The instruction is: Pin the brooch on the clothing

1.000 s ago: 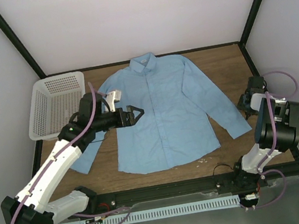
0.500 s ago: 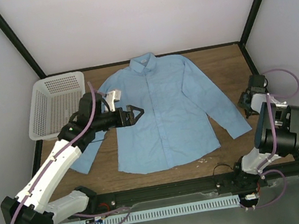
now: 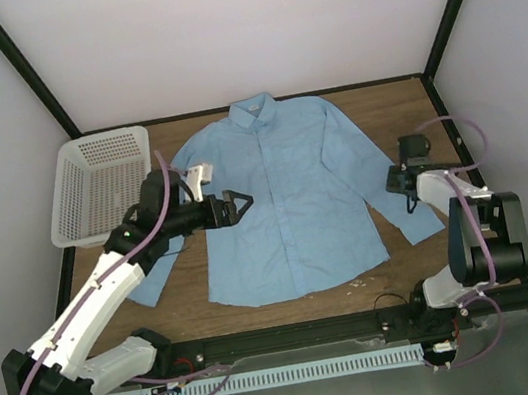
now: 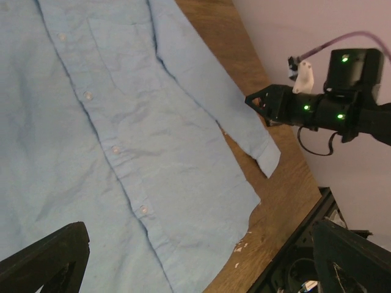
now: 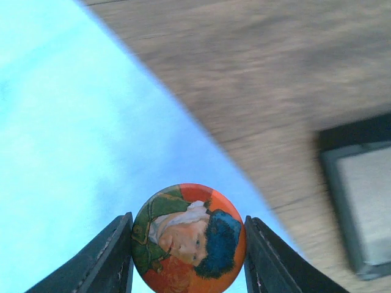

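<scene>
The clothing is a light blue shirt [image 3: 284,194] lying flat on the wooden table, collar toward the back; it also fills the left wrist view [image 4: 122,122]. The brooch [image 5: 188,238] is a round orange-red badge with a painted face, and my right gripper [image 5: 188,244] is shut on it, edge to edge. In the top view the right gripper [image 3: 394,180] hovers at the shirt's right sleeve, near the cuff; the brooch is too small to see there. My left gripper [image 3: 242,202] stands open above the shirt's left front, its fingers [image 4: 46,259] wide apart with nothing between them.
A white mesh basket [image 3: 100,184] stands at the back left. A black square box [image 5: 360,201] lies on the bare wood to the right of the sleeve. Small white scraps [image 3: 364,282] lie near the shirt's hem. Black frame posts rise at the back corners.
My right arm has swung left from the table's right edge to over the sleeve, carrying the brooch. The left arm has barely shifted.
</scene>
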Controlling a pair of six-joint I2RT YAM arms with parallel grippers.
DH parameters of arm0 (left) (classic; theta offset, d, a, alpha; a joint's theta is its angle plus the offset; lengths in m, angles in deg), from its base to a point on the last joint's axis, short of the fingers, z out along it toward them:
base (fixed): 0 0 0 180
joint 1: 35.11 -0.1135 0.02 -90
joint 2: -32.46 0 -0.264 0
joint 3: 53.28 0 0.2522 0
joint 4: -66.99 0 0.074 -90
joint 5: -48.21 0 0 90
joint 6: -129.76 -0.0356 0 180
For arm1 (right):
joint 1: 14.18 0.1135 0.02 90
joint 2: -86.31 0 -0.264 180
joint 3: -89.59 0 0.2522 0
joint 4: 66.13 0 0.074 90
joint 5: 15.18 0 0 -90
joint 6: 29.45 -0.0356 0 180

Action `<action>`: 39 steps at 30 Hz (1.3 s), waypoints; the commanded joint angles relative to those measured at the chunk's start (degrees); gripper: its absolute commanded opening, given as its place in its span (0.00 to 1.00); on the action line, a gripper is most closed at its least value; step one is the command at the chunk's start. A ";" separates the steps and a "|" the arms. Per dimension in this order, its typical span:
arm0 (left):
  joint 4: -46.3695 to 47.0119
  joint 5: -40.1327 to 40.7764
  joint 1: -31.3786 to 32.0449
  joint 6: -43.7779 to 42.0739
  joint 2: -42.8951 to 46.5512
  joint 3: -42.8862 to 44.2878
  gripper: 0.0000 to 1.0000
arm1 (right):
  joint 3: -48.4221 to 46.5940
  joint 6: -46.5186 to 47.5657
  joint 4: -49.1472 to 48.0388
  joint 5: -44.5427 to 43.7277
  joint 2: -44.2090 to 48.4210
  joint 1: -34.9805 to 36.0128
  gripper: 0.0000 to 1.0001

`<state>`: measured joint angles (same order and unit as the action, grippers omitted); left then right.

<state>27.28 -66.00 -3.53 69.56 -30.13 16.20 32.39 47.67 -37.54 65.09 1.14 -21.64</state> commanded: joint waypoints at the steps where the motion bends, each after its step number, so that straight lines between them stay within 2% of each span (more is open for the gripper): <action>1: 4.34 1.72 0.24 0.91 1.86 -4.12 1.00 | -1.58 -0.58 1.73 -1.47 3.17 8.19 0.42; 5: 7.46 5.00 0.24 2.46 5.10 -8.70 1.00 | -4.06 0.44 2.51 1.76 4.91 18.42 0.42; 11: 11.32 8.25 0.17 6.13 9.08 -15.80 1.00 | -6.31 4.76 -1.11 12.23 4.92 33.68 0.42; 14: 12.74 7.38 -0.46 8.52 8.76 -17.54 1.00 | -6.51 7.74 -3.93 16.33 4.94 40.54 0.42; 17: 14.99 4.12 -1.82 11.08 7.10 -18.68 0.99 | -4.97 9.75 -7.83 22.31 6.60 44.56 0.42; 22: 20.53 -2.34 -4.24 14.43 3.84 -19.70 0.95 | 1.03 11.04 -16.39 32.23 11.31 46.55 0.43; 28: 26.94 -10.52 -3.27 16.81 -3.65 -18.72 0.87 | 4.85 12.07 -20.08 36.88 13.98 46.54 0.43; 34: 28.67 -10.80 0.92 16.29 -8.46 -15.66 0.78 | 5.48 12.46 -21.28 39.65 13.94 46.62 0.43; 39: 26.09 -9.19 2.48 14.06 -9.61 -13.98 0.67 | 5.47 12.70 -21.50 39.85 13.43 46.65 0.43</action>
<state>52.78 -75.29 -1.98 85.60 -39.40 -0.21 38.12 59.32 -57.13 103.25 14.19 24.65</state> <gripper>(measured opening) 0.695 0.428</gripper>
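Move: The brooch is pinched in my right fingers, some 44 cm to the right of my left hand, about 9 cm ahead and 21 cm below. From my right hand, my left gripper, where the brooch is headed, is roughly 41 cm left, 10 cm back and 20 cm higher. The emptied tray lies about 12 cm to my right hand's right and 2 cm back, the near sleeve's cuff 12 cm back and 4 cm right, both some 5 cm below. I sweep the brooch fast to the left across the shirt with my right hand, about 37 cm, lifting and drawing back as well, and turn the wrist counter-clockwise; grip unchanged. My left hand sinks some 9 cm, drifting left first, then swings right to meet the brooch, tipping down and partly closing its fingers. ##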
